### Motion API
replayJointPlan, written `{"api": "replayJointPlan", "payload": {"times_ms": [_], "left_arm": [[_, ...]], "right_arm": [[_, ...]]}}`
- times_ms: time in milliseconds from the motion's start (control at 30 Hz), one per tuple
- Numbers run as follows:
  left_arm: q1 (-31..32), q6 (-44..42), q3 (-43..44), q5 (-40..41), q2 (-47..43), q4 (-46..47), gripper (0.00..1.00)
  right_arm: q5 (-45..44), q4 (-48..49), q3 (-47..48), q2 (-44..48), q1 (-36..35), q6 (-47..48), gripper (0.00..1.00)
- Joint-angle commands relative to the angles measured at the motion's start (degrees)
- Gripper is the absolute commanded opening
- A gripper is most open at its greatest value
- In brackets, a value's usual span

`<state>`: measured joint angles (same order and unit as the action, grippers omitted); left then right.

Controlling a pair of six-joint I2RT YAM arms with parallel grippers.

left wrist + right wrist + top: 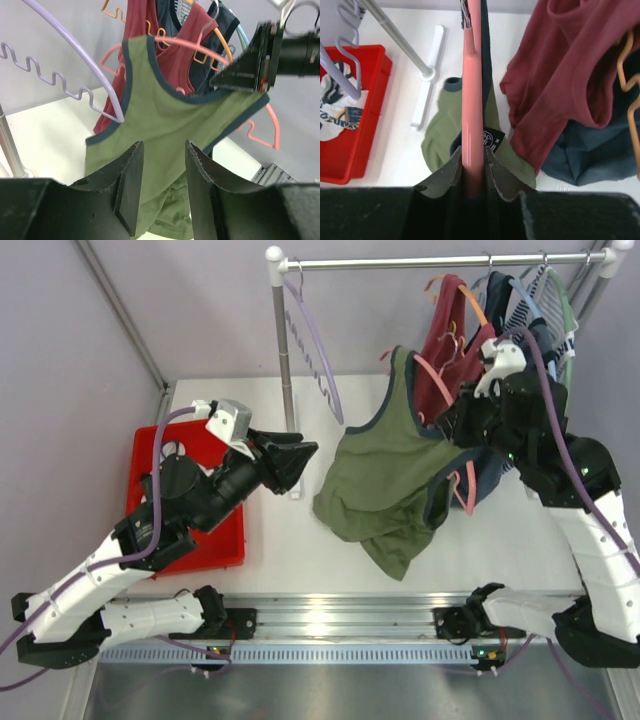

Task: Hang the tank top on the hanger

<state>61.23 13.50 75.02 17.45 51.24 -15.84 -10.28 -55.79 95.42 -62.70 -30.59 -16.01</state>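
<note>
The olive-green tank top (385,475) hangs by its straps on the salmon-pink hanger (432,375), and its hem is bunched on the table. My right gripper (458,425) is shut on the hanger; in the right wrist view the pink bar (471,90) runs up from between its jaws (472,152), with the top (437,135) below. My left gripper (300,455) is open and empty, to the left of the top and apart from it. In the left wrist view its jaws (164,147) frame the top (165,115) and the hanger (200,47).
A lilac hanger (315,350) hangs on the rail (430,260) beside the rack pole (287,370). A dark red tank top (450,340) and other clothes hang at the back right. A red tray (225,540) at the left holds a white printed garment (332,112).
</note>
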Motion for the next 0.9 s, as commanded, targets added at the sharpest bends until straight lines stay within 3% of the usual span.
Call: {"api": "replayJointPlan", "payload": {"times_ms": [0,300,867], "left_arm": [[0.2,-1.3,2.5,0.4,-0.4,-0.1,0.43],[0.2,-2.9,4.4,0.6,-0.3,-0.9,0.43],[0.2,-4.5,3.4,0.4,-2.5,-1.3,0.45]], "right_arm": [[5.0,3.9,11.8,-5.1,2.1,2.6,0.00],[8.3,-2.7,32.1,-16.7,6.2,3.4,0.00],[9.4,6.5,37.6,-22.8,12.9,5.1,0.00]]}}
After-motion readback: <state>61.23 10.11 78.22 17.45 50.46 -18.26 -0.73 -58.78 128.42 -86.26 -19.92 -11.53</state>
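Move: The free stretch of rail I'm taking the coral hanger's hook to is about 22 cm ahead of my right hand, straight in line and some 12 cm higher. The orange hanger with the maroon top is about 14 cm ahead and 3 cm to the right. The purple hanger is about 13 cm ahead and 23 cm to the left; both are a little above my hand. From my left hand, that rail spot lies about 28 cm ahead, 25 cm right and 5 cm up. Still pinching the coral hanger with the green tank top on it, I raise my right hand about 8 cm while carrying it forward, tipping the fingers up slightly. Then I level off and push on forward towards the rail, some 9 cm in all, to the left of the maroon top. My grip stays shut. ##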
